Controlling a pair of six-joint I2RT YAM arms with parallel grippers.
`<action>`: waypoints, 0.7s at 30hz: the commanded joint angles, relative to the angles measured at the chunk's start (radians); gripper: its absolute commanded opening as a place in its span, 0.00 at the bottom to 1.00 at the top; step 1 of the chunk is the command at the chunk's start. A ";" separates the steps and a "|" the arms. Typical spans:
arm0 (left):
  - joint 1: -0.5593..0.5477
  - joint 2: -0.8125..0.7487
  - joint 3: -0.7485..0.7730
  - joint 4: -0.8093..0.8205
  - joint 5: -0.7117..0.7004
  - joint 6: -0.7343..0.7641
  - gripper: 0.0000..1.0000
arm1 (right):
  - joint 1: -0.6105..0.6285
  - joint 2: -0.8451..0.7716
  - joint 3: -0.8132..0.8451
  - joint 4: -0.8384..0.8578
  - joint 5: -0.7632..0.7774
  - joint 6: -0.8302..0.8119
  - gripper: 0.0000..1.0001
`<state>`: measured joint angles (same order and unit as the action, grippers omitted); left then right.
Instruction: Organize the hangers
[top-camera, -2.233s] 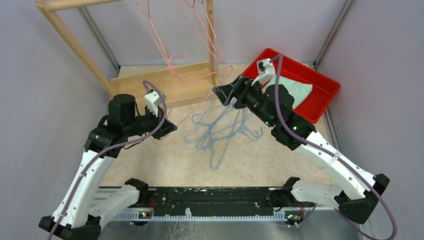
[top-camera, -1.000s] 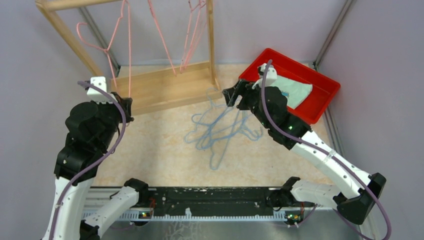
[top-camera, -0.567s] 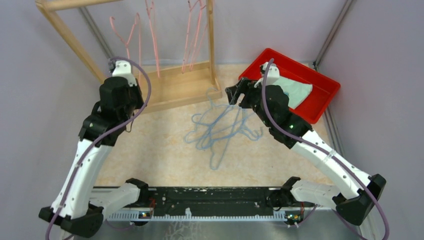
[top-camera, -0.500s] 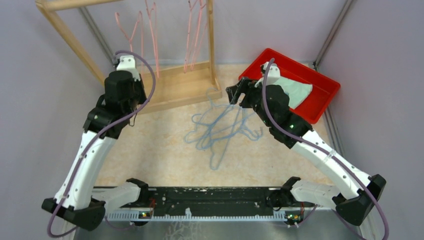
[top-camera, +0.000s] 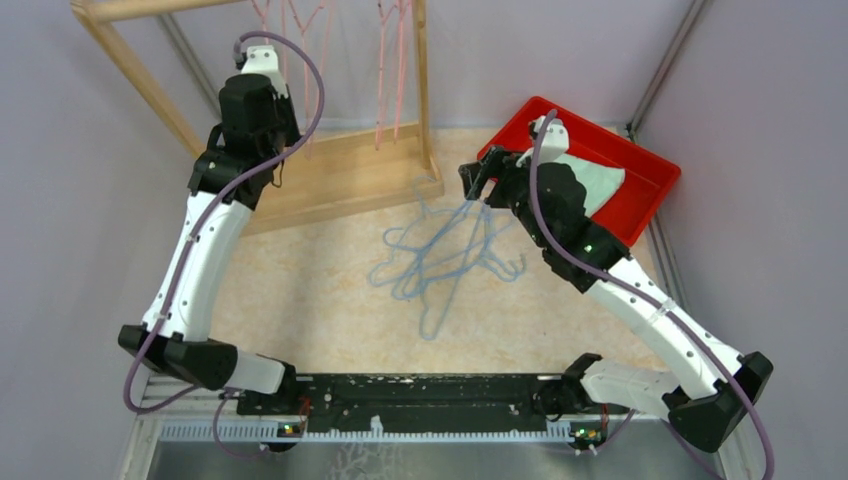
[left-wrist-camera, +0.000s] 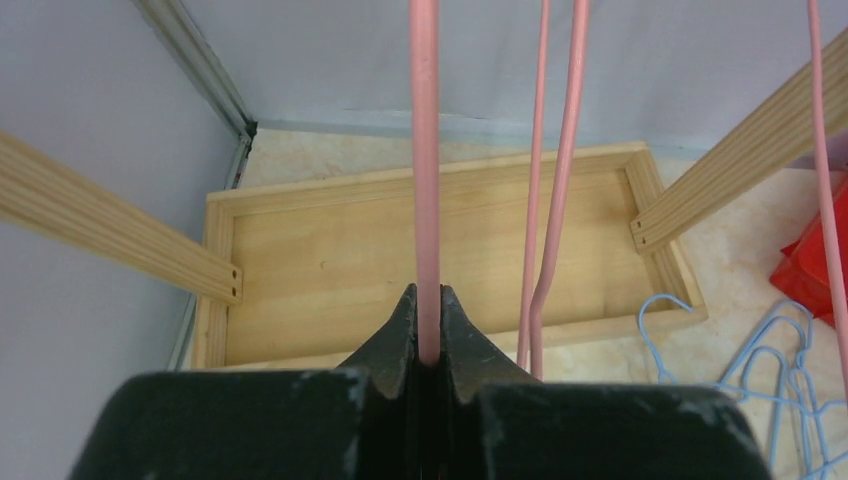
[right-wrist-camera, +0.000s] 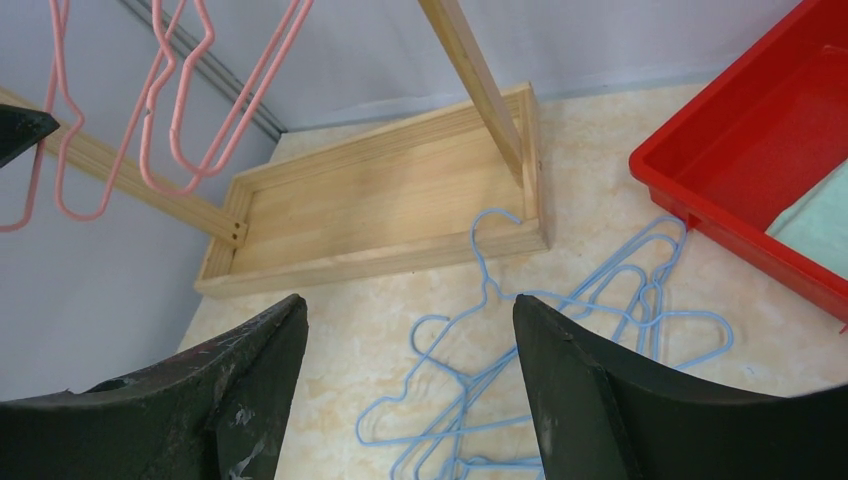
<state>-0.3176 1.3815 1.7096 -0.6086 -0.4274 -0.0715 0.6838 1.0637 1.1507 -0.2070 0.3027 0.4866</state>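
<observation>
Several pink hangers (top-camera: 385, 70) hang from the wooden rack (top-camera: 340, 180) at the back left; they also show in the right wrist view (right-wrist-camera: 180, 110). My left gripper (left-wrist-camera: 427, 300) is raised at the rack and shut on one pink hanger (left-wrist-camera: 424, 150); in the top view it (top-camera: 262, 100) sits above the rack base. A heap of light blue hangers (top-camera: 440, 255) lies on the table, also seen in the right wrist view (right-wrist-camera: 560, 330). My right gripper (right-wrist-camera: 410, 310) is open and empty, held above that heap (top-camera: 478, 185).
A red tray (top-camera: 640, 200) with a pale green cloth (top-camera: 590, 180) stands at the back right. The rack's wooden posts (top-camera: 140, 85) and base tray (right-wrist-camera: 380, 220) stand at the back left. Grey walls close in both sides.
My left arm has swung up and back to the rack, carrying the pink hanger up among the hung ones. My right gripper has shifted slightly back.
</observation>
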 joint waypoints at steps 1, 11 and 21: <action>0.058 0.085 0.093 0.033 0.100 -0.005 0.00 | -0.017 0.004 0.069 0.042 0.008 -0.026 0.75; 0.103 0.249 0.250 -0.056 0.303 -0.008 0.00 | -0.035 0.010 0.079 0.037 0.003 -0.021 0.75; 0.101 0.339 0.325 -0.138 0.509 -0.016 0.00 | -0.048 0.004 0.060 0.031 -0.007 0.010 0.75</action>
<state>-0.2180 1.6920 1.9892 -0.7254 -0.0269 -0.0742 0.6491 1.0763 1.1748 -0.2050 0.2989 0.4835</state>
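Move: The left hand grips a pink hanger that stands up from its fingers. The rack's top rail, which the hanger is to go on, passes about 20 cm above this hand and only some 2 cm ahead. The nearest pink hangers already hanging are centred roughly 3 cm ahead, 5 cm right and 8 cm up, and the rack's tray is about 38 cm below, 2 cm ahead and 3 cm right. From the right hand the rail spot is around 10 cm ahead, 34 cm left and 24 cm up. With its fingers staying shut on the pink hanger, the left hand first carries it forward about 7 cm under the rail, beginning to sink on the way. As the reach slows, it sweeps right by some 4 cm towards the hangers already hanging and ends about 4 cm lower, while the wrist turns some 15 degrees clockwise and tips its fingers about 10 degrees further down. ##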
